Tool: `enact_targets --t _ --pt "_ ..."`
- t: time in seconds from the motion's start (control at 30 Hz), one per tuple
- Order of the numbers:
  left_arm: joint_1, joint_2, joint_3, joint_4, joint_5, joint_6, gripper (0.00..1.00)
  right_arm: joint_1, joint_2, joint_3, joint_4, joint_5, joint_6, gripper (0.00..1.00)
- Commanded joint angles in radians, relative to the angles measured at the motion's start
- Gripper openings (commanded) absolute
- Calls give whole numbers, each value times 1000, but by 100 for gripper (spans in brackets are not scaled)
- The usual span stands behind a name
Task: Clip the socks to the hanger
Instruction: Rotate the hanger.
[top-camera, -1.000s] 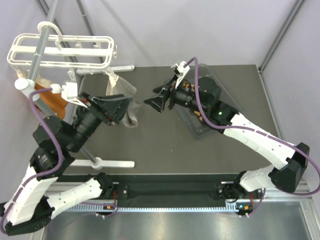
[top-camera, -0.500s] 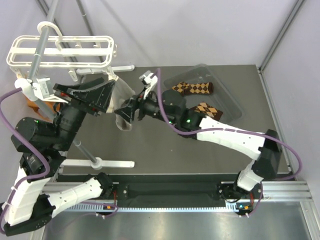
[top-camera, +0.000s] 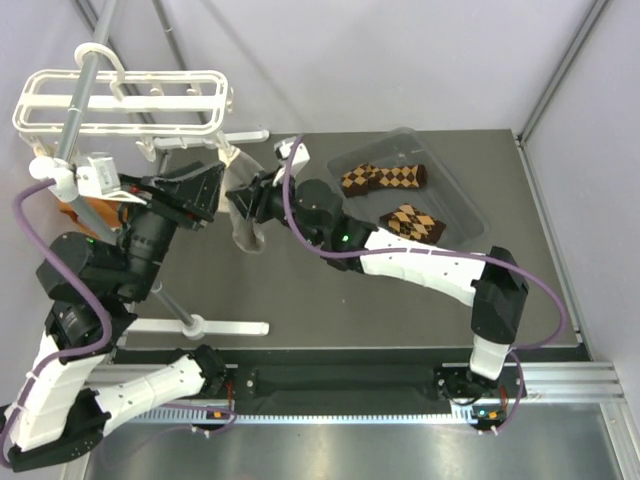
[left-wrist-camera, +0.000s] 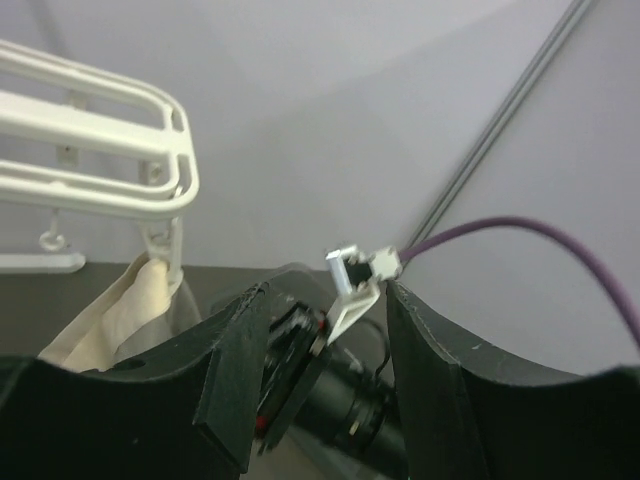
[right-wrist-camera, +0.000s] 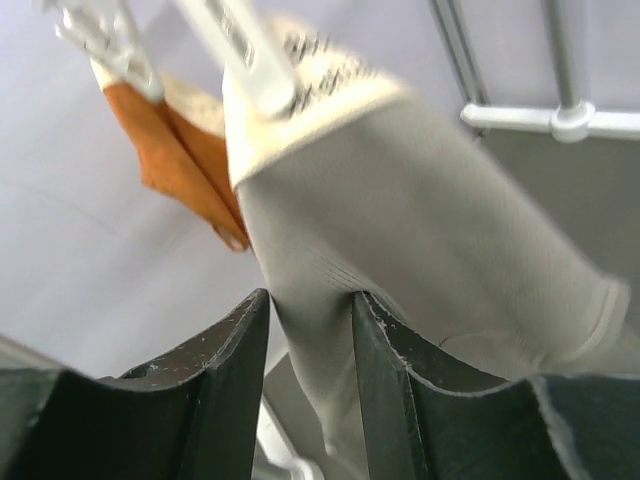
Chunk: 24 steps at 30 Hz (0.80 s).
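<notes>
Two argyle socks (top-camera: 385, 178) (top-camera: 415, 222) lie in a clear tray (top-camera: 462, 196) at the back right, and no gripper is touching them. The white hanger (top-camera: 120, 100) (left-wrist-camera: 100, 190) hangs at the back left. A plain grey-beige sock (top-camera: 248, 228) (right-wrist-camera: 420, 200) (left-wrist-camera: 110, 310) dangles from one of its clips. My right gripper (top-camera: 243, 197) (right-wrist-camera: 312, 300) is open, and this sock's lower part runs between its fingers. My left gripper (top-camera: 205, 188) (left-wrist-camera: 325, 300) is open and empty just left of it, facing the right wrist.
A plain orange sock (top-camera: 70, 212) (right-wrist-camera: 185, 160) hangs from the hanger's left side. The grey metal pole (top-camera: 70, 130) carries the hanger, and its white foot bars (top-camera: 225, 327) stand on the dark table. The right arm stretches across the table's middle.
The right gripper swung left from just left of the tray to the hanging grey-beige sock, which now sits between its fingers. The left gripper rose and pulled back towards the hanger.
</notes>
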Motion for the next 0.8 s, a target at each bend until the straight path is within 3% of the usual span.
enact_targets --t 0.0,0.17,0.5,0.77 --pt "-3 -4 -17 -71 -93 0 55 -84 28 92 93 -41 33 39" --pt "-3 -24 -80 -187 -190 -122 54 -145 73 195 23 -147 27 40" --pt "-3 -145 -414 -247 -330 -297 55 -216 88 290 -163 -244 -63 47" --pt "-3 -177 -502 -310 -331 -333 55 -222 -32 255 -342 -318 -191 70"
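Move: The grey sock hangs right in front of my right fingertips: its middle is about 2 cm ahead and 3 cm left, level with them. Its clip is 4 cm ahead, 4 cm left and some 9 cm up, and the hanger's middle about 8 cm ahead, 17 cm left, 13 cm up. From my left hand the sock lies some 7 cm ahead, 2 cm left and 8 cm lower; the hanger's middle is 13 cm ahead, 15 cm left and 4 cm higher. I sweep my half-open right hand forward about 8 cm, drifting right and rising a little, taking the grey sock and its end of the hanger forward; then I ease down slightly and spread the fingers wide. Meanwhile my left hand, still part-open and empty, drops some 22 cm away from the hanger, its fingers tipping down roughly 25 degrees. ##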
